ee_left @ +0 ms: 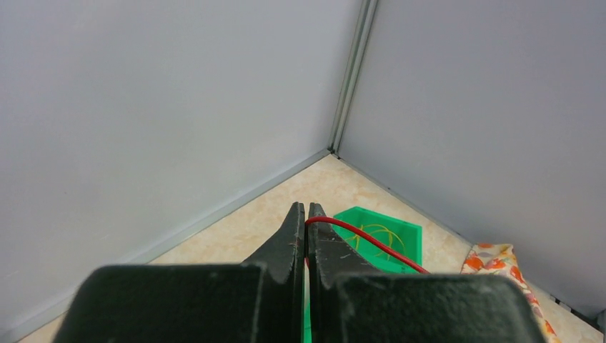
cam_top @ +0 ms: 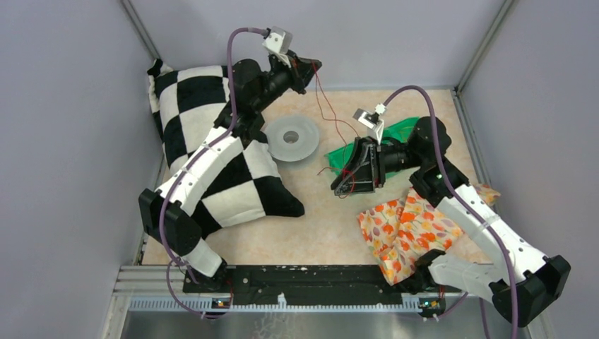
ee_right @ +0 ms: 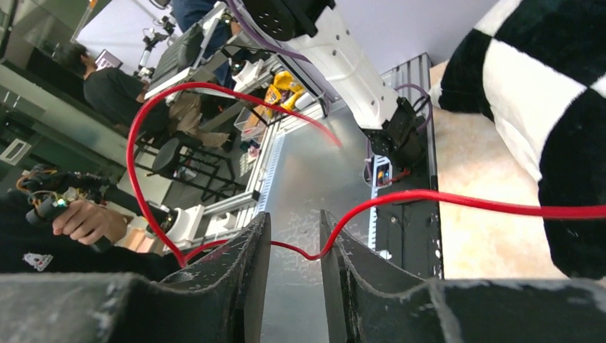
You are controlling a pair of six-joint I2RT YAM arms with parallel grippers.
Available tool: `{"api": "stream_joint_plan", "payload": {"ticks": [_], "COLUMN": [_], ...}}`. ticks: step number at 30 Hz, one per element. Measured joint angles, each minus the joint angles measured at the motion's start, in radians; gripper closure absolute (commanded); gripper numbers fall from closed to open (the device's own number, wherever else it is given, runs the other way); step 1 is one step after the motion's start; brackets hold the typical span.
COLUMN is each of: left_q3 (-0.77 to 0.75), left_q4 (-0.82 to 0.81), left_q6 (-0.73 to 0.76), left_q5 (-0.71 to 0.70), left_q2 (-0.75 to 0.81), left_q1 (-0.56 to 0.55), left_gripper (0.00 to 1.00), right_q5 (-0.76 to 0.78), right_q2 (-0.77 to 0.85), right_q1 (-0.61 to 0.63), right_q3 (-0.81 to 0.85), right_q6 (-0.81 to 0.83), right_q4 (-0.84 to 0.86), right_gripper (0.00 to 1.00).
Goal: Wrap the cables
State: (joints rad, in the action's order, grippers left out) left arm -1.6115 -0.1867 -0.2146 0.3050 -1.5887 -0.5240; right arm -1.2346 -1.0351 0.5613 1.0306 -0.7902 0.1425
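Note:
A thin red cable (cam_top: 326,106) hangs in the air between my two grippers. My left gripper (cam_top: 315,68) is raised near the back wall and shut on one end of the red cable (ee_left: 371,241), which leaves its closed jaws (ee_left: 306,206) to the right. My right gripper (cam_top: 344,182) is raised over mid-table in front of the green bin (cam_top: 399,134). In the right wrist view its jaws (ee_right: 294,214) stand apart, and the red cable (ee_right: 457,202) crosses the gap, touching both inner faces and looping off to the left. Thin yellow cable (ee_left: 375,232) lies coiled in the green bin (ee_left: 407,251).
A clear round spool (cam_top: 292,138) lies on the table between the arms. A black-and-white checkered pillow (cam_top: 205,141) fills the left side under the left arm. A floral cloth (cam_top: 406,233) lies front right beside the right arm. Grey walls close in on three sides.

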Motion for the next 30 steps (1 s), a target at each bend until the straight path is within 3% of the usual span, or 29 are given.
{"api": "stream_joint_plan", "payload": {"ticks": [7,13,20,22,27,30], "left_q3": [-0.035,-0.043,-0.028,-0.01,-0.006,-0.013], "left_q4": [-0.006,-0.021,-0.027,-0.023,-0.007,0.014], "left_q6": [-0.012,-0.024,-0.031,-0.024,-0.009,-0.007], "left_q5": [-0.006,0.005,0.04,0.048,0.077,0.106], "left_q2": [-0.01,-0.01,-0.008,-0.012,-0.101,-0.19], "left_q1": [0.002,0.003,-0.002,-0.012,-0.094,-0.162], "left_gripper": [1.0,1.0,1.0,1.0,1.0,1.0], "right_q5": [0.034,0.148,0.39,0.423,0.398,0.392], "right_q2": [0.0,-0.016,-0.044,-0.034,0.026,0.056], "right_q1": [0.0,0.001,-0.03,-0.103,-0.43,-0.479], "right_q3": [0.03,0.087,0.171,0.181,0.181,0.181], "right_q6": [0.139,0.224,0.33,0.34,0.287,0.237], "right_q4": [-0.214,-0.35,-0.552,-0.581,-0.576,-0.561], "right_gripper": [1.0,1.0,1.0,1.0,1.0,1.0]}}
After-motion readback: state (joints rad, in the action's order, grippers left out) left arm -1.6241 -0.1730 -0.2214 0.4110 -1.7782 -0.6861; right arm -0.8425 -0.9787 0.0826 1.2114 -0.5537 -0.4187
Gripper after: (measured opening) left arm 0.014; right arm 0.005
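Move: The red cable's lower part passes between the right hand's parted fingertips, right at its hand point; for the left hand, which pinches its upper part, that spot lies about 28 cm back, 5 cm right and 7 cm lower. From the right hand, the green box is some 30 cm ahead and 17 cm right, the flowered cloth 9 cm ahead and 27 cm right, both about 37 cm below. The grey reel is 6 cm ahead and 6 cm left of the left hand, far below. The red cable between the right fingertips is pinched as they close fully; that hand then carries it about 14 cm forward and 11 cm right, towards the green box, turning some 50 degrees clockwise. The left hand keeps its pinch, lifts slightly, then swings about 10 cm right and down well below its starting height, towards the right hand. ##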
